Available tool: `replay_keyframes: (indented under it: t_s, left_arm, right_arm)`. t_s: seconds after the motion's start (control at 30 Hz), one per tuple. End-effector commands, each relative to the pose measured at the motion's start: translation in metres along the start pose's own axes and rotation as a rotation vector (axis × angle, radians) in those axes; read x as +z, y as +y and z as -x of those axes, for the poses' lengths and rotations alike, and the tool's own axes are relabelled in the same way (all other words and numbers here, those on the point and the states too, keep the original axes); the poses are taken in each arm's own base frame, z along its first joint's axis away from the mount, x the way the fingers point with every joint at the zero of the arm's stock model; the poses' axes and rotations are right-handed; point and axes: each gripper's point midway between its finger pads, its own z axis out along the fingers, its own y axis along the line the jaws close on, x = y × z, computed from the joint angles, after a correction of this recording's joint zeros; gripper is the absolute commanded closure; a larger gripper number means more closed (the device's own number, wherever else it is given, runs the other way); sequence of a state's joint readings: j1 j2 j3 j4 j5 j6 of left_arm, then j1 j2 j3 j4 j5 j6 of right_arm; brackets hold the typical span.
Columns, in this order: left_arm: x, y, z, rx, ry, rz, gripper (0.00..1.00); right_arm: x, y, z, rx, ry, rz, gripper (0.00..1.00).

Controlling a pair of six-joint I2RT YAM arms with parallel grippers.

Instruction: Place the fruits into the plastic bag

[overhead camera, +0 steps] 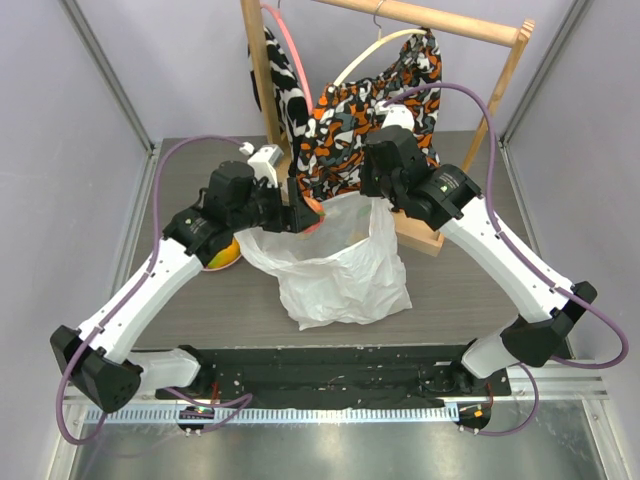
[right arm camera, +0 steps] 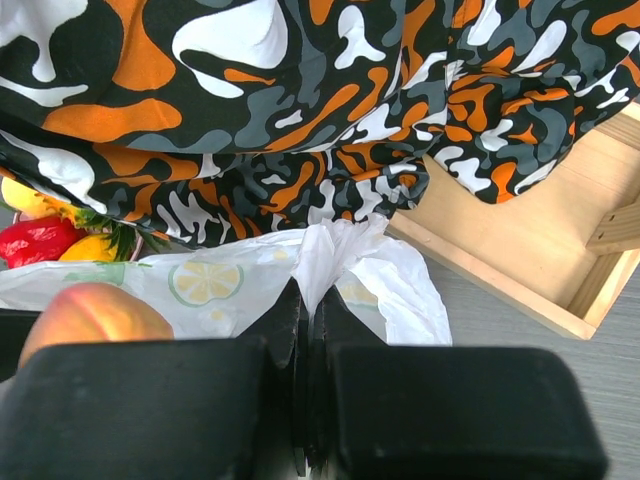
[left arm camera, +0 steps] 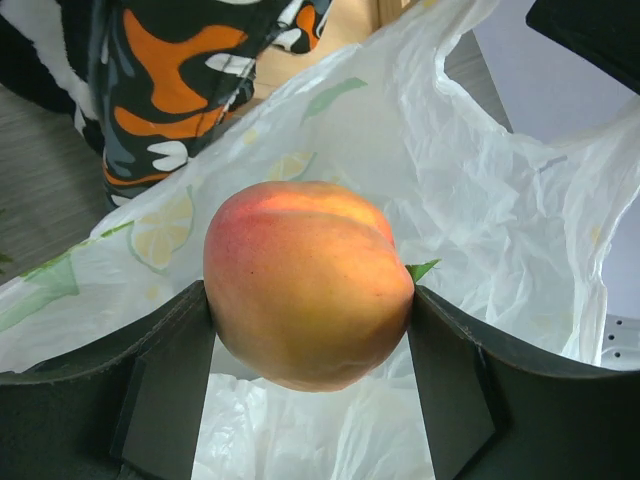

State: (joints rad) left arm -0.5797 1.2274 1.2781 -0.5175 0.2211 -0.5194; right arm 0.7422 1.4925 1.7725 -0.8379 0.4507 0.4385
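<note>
A pink-orange peach (left arm camera: pixel 305 280) is clamped between the two fingers of my left gripper (left arm camera: pixel 310 300), which holds it over the open mouth of the plastic bag (left arm camera: pixel 480 200). From above, the left gripper (overhead camera: pixel 308 215) hovers at the bag's left rim. The white bag (overhead camera: pixel 340 275) stands on the table. My right gripper (right arm camera: pixel 310 295) is shut on a bunched fold of the bag's upper edge (right arm camera: pixel 335 250) and holds it up; from above that gripper (overhead camera: pixel 378 195) is at the bag's back right rim. More fruits, a red one (right arm camera: pixel 35 240) and a yellow one (right arm camera: pixel 25 198), lie at the far left.
The orange-black-white patterned cloth (overhead camera: pixel 350 115) hangs from a wooden rack (overhead camera: pixel 262 70) right behind the bag. The rack's wooden base (right arm camera: pixel 520 250) lies to the bag's right. A plate with fruit (overhead camera: pixel 225 258) sits partly under my left arm.
</note>
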Motion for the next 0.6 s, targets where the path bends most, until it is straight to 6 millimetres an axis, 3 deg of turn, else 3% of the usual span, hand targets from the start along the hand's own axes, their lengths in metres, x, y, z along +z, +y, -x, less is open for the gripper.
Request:
replay_keyframes:
  t_s: [0.0, 0.23, 0.47, 0.57]
  left_arm:
    - [0.007, -0.009, -0.004, 0.016, 0.023, -0.027, 0.55]
    - [0.029, -0.023, -0.030, 0.076, 0.141, -0.036, 0.55]
    - [0.050, -0.042, -0.055, 0.081, 0.288, -0.160, 0.53]
    - [0.054, -0.039, -0.066, 0.068, 0.341, -0.162, 0.49]
  right_arm:
    - [-0.008, 0.002, 0.014, 0.020, -0.048, 0.026, 0.99]
    - [-0.011, 0.001, 0.016, 0.024, -0.055, 0.029, 0.99]
    - [-0.011, 0.003, 0.014, 0.027, -0.047, 0.036, 0.99]
    - [-0.011, 0.002, 0.015, 0.026, -0.050, 0.034, 0.99]
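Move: Just beyond and above the middle of the plastic bag's open mouth, the left hand holds the peach; the mouth's centre lies about 3 cm to its right, 2 cm back and 5 cm below. The right gripper, pinching the rim, is some 12 cm right, 3 cm ahead and 3 cm higher. The fruit plate lies about 22 cm left, 4 cm ahead and 20 cm below. From the right hand, the mouth's centre is roughly 9 cm left, 5 cm back and 8 cm below. Lowering the peach into the bag's mouth, the left hand sinks about 6 cm while travelling as far to the right, deeper between the plastic walls, with a slight draw back. The wrist turns some 15 degrees clockwise and tips further down; the fingers keep their grip on the peach. The right gripper stays still, keeping the rim pinched up. ##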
